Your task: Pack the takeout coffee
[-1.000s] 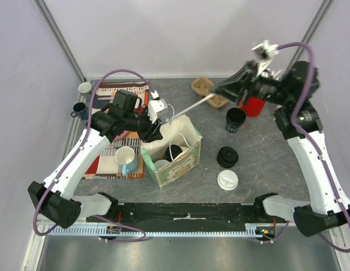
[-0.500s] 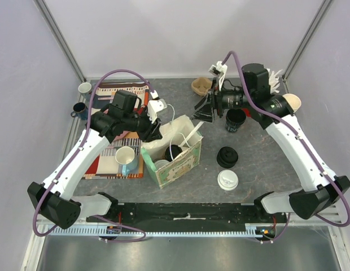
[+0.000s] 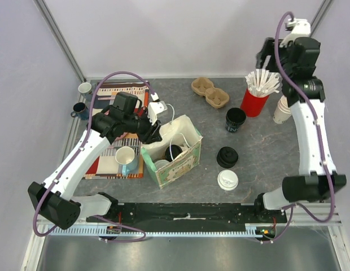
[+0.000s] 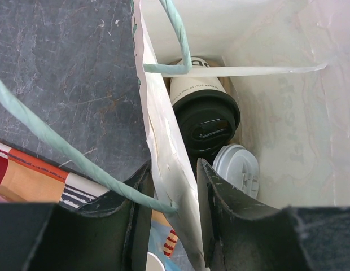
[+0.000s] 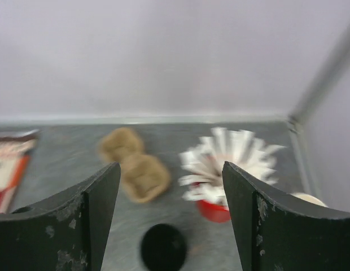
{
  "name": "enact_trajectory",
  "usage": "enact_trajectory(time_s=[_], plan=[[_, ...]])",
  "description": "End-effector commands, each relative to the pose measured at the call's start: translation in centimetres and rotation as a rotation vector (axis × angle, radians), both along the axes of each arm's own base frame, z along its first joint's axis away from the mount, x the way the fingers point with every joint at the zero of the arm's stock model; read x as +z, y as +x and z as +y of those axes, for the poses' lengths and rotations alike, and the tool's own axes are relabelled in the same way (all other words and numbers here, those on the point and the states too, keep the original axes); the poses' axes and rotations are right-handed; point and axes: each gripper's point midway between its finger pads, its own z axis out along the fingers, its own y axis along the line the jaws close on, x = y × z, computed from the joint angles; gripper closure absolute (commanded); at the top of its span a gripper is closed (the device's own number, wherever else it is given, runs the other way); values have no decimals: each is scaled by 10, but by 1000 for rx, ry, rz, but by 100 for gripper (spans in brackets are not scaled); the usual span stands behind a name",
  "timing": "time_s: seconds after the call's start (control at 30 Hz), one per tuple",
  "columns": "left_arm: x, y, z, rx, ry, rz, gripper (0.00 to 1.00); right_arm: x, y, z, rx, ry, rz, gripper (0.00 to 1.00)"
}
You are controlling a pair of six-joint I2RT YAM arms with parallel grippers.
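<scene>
A printed paper bag (image 3: 183, 164) stands open mid-table. Inside it are a pale cup with a black lid (image 4: 204, 113) and a takeout coffee with a white lid (image 4: 236, 169). A thin white strip (image 4: 248, 70) crosses the bag's inside. My left gripper (image 3: 156, 131) (image 4: 174, 169) is shut on the bag's left wall (image 4: 163, 141), one finger inside and one outside. A loose white lid lies on the table to the right of the bag. My right gripper (image 3: 266, 56) (image 5: 170, 166) is high at the back right, open and holding nothing.
A black lid (image 3: 227, 156), a lidless black cup (image 3: 235, 119), a red cup of white sticks (image 3: 258, 93), a cardboard carrier (image 3: 209, 93) and stacked paper cups (image 3: 282, 110) stand right of the bag. Mugs (image 3: 126, 158) and a striped mat (image 3: 116, 93) lie to the left.
My right gripper brought a thin white stick to the bag, opened, and swung up to the back right. The left arm has kept its hold on the bag wall.
</scene>
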Motion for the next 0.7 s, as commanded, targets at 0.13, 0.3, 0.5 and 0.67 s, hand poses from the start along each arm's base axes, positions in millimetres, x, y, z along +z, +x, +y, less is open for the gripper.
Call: enact_trajectory(time_s=[0.13,0.3,0.5,0.67], plan=[[7,-9,0,-14,-26,-5,58,-142,95,-163,-498,97,249,25],[5,-13,0,-9,-31,15,58,-165,117,-172,-485,119,259,33],[1,-15,0,-10,-30,32,58,-168,125,-176,-490,112,242,49],[1,-13,-1,-13,-30,32,58,-161,128,-175,-467,76,220,48]])
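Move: The white straws in the red cup lie about 10 cm ahead of the empty right hand, 12 cm to its right and 28 cm below. Down on the table, the stacked white cups stand 7 cm ahead and 26 cm right of that hand, the black cup 3 cm ahead and 3 cm right, and the egg-box-like carrier 17 cm ahead and 8 cm left. From the left hand the straws are roughly 27 cm ahead, 40 cm right and 8 cm below. The right hand swoops down some 20 cm while swinging about 17 cm right and 12 cm forward towards the straws, slowing just above their tips on the white cups' side and rising the last centimetre or so. On the way it turns clockwise nearly 30 degrees and tips its fingers about 20 degrees farther down, while the fingers narrow from wide to about half open, with no grip on a straw yet; the left hand keeps its pinch on the paper bag's rim. ##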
